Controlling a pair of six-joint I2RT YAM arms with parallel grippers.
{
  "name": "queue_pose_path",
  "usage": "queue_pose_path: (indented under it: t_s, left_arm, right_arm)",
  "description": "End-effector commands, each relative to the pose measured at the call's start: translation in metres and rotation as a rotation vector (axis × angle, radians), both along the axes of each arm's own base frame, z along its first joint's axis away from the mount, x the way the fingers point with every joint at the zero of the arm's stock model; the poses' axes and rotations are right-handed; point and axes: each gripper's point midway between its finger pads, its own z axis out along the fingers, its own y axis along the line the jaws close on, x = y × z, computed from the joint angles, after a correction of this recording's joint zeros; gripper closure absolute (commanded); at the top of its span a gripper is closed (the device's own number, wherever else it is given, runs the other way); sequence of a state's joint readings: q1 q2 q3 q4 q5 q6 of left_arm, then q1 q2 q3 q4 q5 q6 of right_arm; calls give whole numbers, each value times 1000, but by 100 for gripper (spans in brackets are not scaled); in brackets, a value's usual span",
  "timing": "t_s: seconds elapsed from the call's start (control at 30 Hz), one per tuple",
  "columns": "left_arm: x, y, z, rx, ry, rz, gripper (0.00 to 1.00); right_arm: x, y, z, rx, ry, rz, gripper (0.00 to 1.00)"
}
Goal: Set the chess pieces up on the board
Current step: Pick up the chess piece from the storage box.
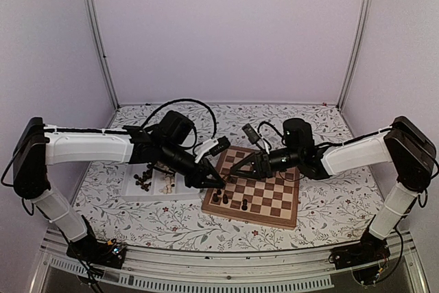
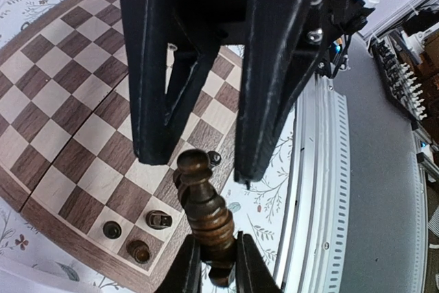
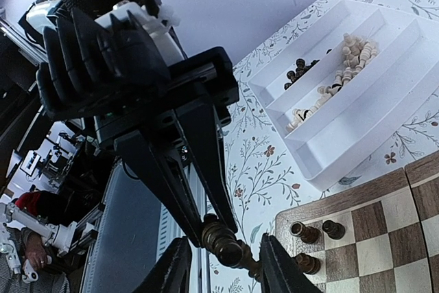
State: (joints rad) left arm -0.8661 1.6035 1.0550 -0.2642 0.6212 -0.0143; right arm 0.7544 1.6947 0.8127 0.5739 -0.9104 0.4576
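My left gripper (image 2: pixel 216 265) is shut on the base of a dark turned chess piece (image 2: pixel 206 217) and holds it in the air over the near left corner of the board (image 2: pixel 68 135). My right gripper (image 3: pixel 221 265) straddles the top of that same piece (image 3: pixel 230 245); it is open, with a gap showing on each side. In the top view both grippers meet at the board's left edge, left gripper (image 1: pixel 214 182) and right gripper (image 1: pixel 228 175). Three dark pieces (image 1: pixel 225 199) stand on the corner squares below.
A white three-compartment tray (image 1: pixel 137 193) lies left of the board, with dark pieces (image 3: pixel 302 70) in one compartment and pale pieces (image 3: pixel 343 66) in another. The flowered tablecloth surrounds the board. A metal rail (image 2: pixel 322 190) runs along the table's near edge.
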Motion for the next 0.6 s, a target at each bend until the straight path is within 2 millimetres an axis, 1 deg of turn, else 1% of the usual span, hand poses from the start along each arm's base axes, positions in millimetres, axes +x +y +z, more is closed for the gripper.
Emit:
queue_pose_path:
  t_s: [0.0,0.03,0.07,0.2,0.33,0.43,0.57]
  left_arm:
    - [-1,-8,6,-24,-24,-21,100]
    - [-1,-8,6,-24,-25,-20,100]
    - [-1,-8,6,-23,-24,-20,100]
    - [-1,-8,5,-21,-24,-18,100]
    - [0,-7,1,-9,-20,-13,100]
    - [2,-5,-5,12,-18,-1,100]
    - [3,-4,-12,31,-12,8,100]
  right_arm:
    - [-5,8,8,31,-14,44,65]
    - [-5,9,7,30,-13,46,66]
    - [-5,9,6,29,-10,47,70]
    - [-3,10,3,21,-7,33,86]
    - [7,7,4,4,-40,-37,96]
    - [15,2,5,-32,-80,-104,100]
    - [20,-8,9,-73,-145,-162,100]
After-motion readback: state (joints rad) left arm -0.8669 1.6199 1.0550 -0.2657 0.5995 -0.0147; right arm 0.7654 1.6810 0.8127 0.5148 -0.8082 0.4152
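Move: Two dark chess pieces are already pinched together in the left fingers. The one aimed at stands out about 2 cm to the right of the left hand point and 1 cm ahead; from the right hand it is about 1 cm left, 1 cm back and 1 cm below, between the open tips. From the right hand, the three-piece cluster on the board lies some 3 cm ahead, 6 cm left and 13 cm below, the single piece level ahead, 3 cm right and as low. Easing back about half a centimetre and slightly down, the right fingers close from about a third open to nearly shut, pinching the knob end of the protruding dark piece. The right hand then draws forward about 1.5 cm, turning some 5 degrees, while the left hand keeps its grip and sinks just under 1 cm. ##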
